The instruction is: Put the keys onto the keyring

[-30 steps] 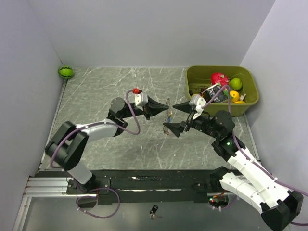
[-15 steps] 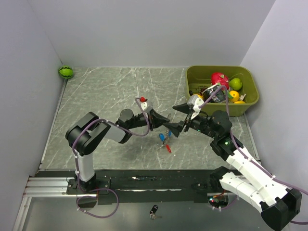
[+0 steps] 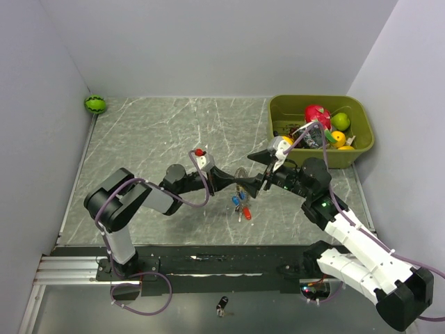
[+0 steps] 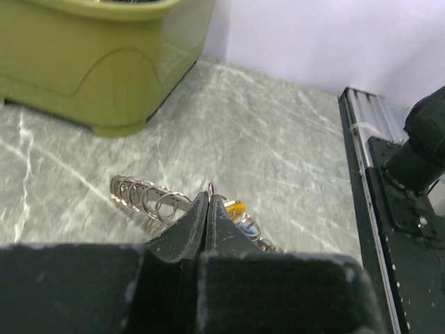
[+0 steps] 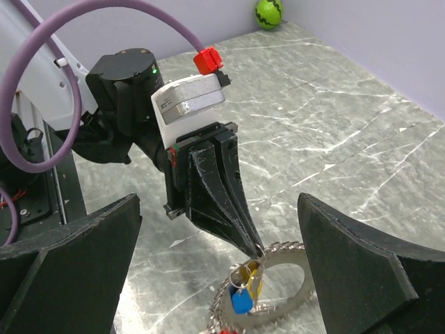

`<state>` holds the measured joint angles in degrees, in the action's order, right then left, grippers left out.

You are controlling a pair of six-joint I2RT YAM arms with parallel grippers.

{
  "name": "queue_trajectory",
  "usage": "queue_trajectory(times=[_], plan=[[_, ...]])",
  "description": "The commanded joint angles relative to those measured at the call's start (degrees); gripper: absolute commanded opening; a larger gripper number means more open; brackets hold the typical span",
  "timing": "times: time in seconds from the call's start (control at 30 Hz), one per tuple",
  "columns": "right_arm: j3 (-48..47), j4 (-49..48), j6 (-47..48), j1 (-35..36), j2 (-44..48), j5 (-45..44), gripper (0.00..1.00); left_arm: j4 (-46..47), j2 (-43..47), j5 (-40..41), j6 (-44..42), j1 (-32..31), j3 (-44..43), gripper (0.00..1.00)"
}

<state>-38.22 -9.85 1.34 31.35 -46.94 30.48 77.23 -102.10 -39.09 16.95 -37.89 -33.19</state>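
The keyring is a grey toothed ring held on edge above the table's middle. It also shows in the left wrist view and the right wrist view. My left gripper is shut on a small wire loop at its edge. The keys hang from it: a blue one, a yellow one and a red one lowest. My right gripper is wide open and empty, facing the left gripper, its fingers either side of the ring without touching it.
An olive bin with toy fruit stands at the back right. A small watermelon ball sits in the far left corner. A small black fob lies below the front rail.
My left gripper has come nearer and lower with the ring. Blue and red keys now hang in view below it. My right gripper has shifted slightly left, staying open.
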Motion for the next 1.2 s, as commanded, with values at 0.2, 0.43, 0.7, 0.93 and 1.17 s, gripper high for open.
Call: queue_trajectory(times=[0.2, 0.43, 0.7, 0.93, 1.17], plan=[[-0.5, -2.4, -0.6, 0.0, -1.2, 1.8, 1.00, 2.8, 3.1, 1.5, -2.3, 2.4, 1.4, 0.02], [-0.7, -2.2, -0.7, 0.0, -2.4, 2.4, 1.00, 0.6, 2.6, 2.8, -2.0, 3.7, 1.6, 0.01], [-1.3, -1.8, -0.7, 0.0, -3.2, 2.9, 1.00, 0.2, 1.6, 5.7, -1.0, 4.4, 2.5, 0.18], [-1.7, -1.7, -0.6, 0.0, -3.8, 3.1, 1.00, -0.6, 3.9, 8.6, -2.4, 4.8, 4.4, 0.46], [-1.8, -1.6, -0.6, 0.0, -3.5, 3.1, 1.00, 0.3, 7.2, 10.3, -1.9, 5.5, 5.9, 0.84]])
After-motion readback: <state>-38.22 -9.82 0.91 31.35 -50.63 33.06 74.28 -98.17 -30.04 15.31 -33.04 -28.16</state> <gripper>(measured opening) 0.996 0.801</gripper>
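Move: The left hand still pinches the keyring's rim, with its lower part slanting towards the table. The spot where the ring will lie is about 8 cm below this hand, 2 cm ahead and 1 cm left. The red key tag rests some 8 cm back, 3 cm right and 8 cm down; the green bin's middle is about 17 cm ahead and 26 cm right, roughly level in height. From the open right hand, that landing spot is about 5 cm ahead, 4 cm left and 18 cm down. Still pinching the keyring's rim, the left fingers dip some 2 cm, then draw the ring forward and left. Over the last part they open wide and let go of it as the hand carries on, about 5 cm in all, turning some 15 degrees counter-clockwise. The right hand, empty and wide open, sinks about 2 cm over the ring. ##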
